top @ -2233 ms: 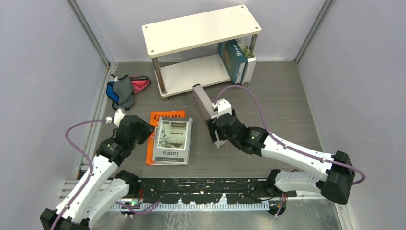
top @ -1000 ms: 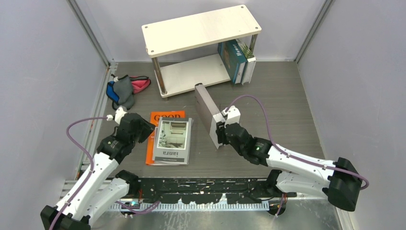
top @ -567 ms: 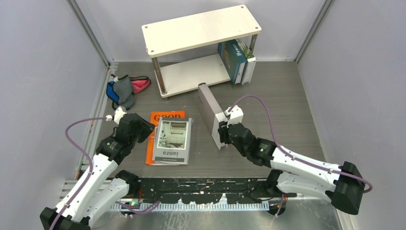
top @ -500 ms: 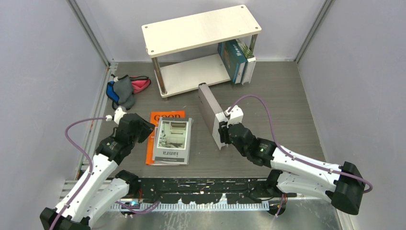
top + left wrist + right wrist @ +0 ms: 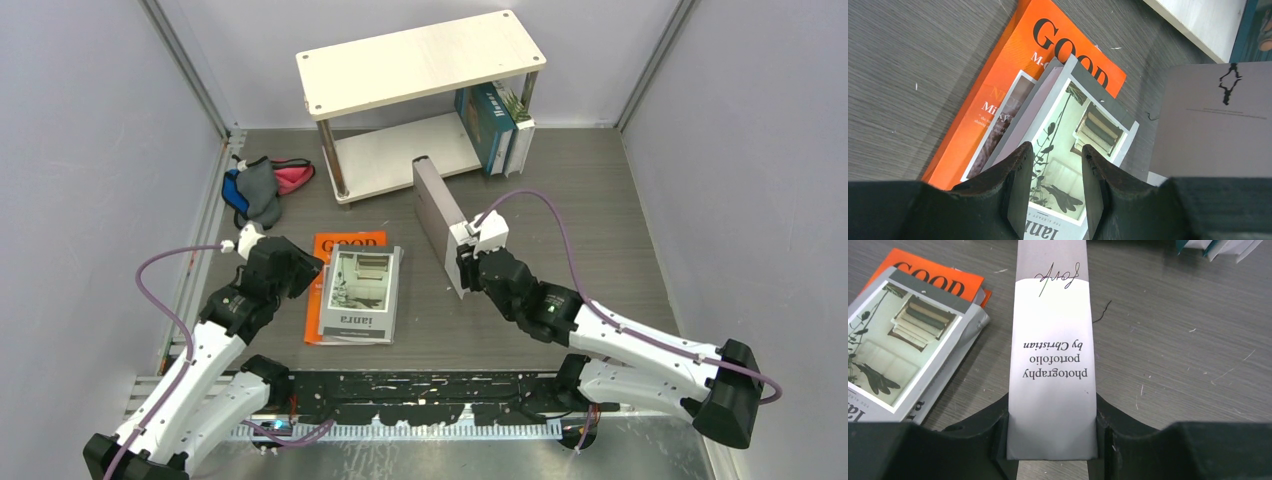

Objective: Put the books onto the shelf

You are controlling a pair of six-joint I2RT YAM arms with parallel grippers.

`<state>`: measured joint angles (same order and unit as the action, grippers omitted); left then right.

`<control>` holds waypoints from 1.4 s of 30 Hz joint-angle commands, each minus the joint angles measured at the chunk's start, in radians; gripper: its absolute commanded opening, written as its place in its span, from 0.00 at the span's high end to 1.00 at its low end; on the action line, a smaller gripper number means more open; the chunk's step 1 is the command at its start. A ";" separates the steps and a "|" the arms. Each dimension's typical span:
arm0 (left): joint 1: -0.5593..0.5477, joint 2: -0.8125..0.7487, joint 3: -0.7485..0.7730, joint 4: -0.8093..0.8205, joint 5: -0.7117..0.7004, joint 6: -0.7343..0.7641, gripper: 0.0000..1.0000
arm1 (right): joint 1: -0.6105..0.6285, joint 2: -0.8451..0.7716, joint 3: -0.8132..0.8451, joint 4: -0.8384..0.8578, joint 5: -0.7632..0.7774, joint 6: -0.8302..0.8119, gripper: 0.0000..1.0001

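Note:
My right gripper (image 5: pixel 463 270) is shut on the near end of the grey-brown and white book (image 5: pixel 435 205), which is held upright just off the table, spine up (image 5: pixel 1053 340), between both fingers (image 5: pixel 1000 432). That book points toward the shelf (image 5: pixel 420 60), its far end close to the lower board (image 5: pixel 400 155). The teal book (image 5: pixel 487 125) and the white plant-cover book (image 5: pixel 518 130) stand upright at the lower board's right end. The grey photo-cover book (image 5: pixel 360 290) lies on the orange book (image 5: pixel 345 245). My left gripper (image 5: pixel 1055 150) hovers open over the photo cover (image 5: pixel 1083 130), holding nothing.
A blue, grey and pink cloth bundle (image 5: pixel 262 188) lies at the left, near the wall and the shelf's left post. Grey walls close in the table on three sides. The arm bases and a black rail (image 5: pixel 420 385) run along the near edge.
My right gripper has carried the upright book a little farther from the bases, toward the shelf, and its jaws have tightened on it. The left arm has not moved.

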<state>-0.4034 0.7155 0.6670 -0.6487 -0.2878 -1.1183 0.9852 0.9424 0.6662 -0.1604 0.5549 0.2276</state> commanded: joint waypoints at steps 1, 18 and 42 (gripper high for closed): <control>0.004 0.000 0.020 0.023 -0.016 0.005 0.59 | 0.004 -0.034 0.082 0.060 0.053 -0.049 0.61; 0.004 0.057 0.036 0.073 -0.010 0.019 0.59 | -0.092 0.043 0.195 0.091 0.021 -0.108 0.61; 0.004 0.140 0.056 0.133 0.010 0.050 0.58 | -0.371 0.365 0.396 0.233 -0.192 -0.104 0.61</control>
<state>-0.4034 0.8452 0.6704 -0.5743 -0.2855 -1.0950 0.6495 1.2800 0.9752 -0.0521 0.4072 0.1329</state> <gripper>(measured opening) 0.414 0.474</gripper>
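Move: Ahead of the right hand, which already grips the grey-and-white book spine-up by its near end, is the free spot on the shelf's lower board: about 30 cm farther out, nearly straight on, and some 12 cm lower. The teal book stands beside that spot, roughly 29 cm ahead of the hand and 6 cm right. The orange-and-grey book stack lies about 21 cm left and 2 cm ahead. From the left hand the spot is some 31 cm ahead and 28 cm right. Lifting first, the right hand raises the held book about 5 cm, tipping its far end up slightly, then drives it level and forward some 12 cm towards the free spot left of the teal book. It drifts a little right and swings the book about 10 degrees clockwise, keeping its grip. The left hand, fingers part-open, eases about 2 cm forward and down towards the stack. ##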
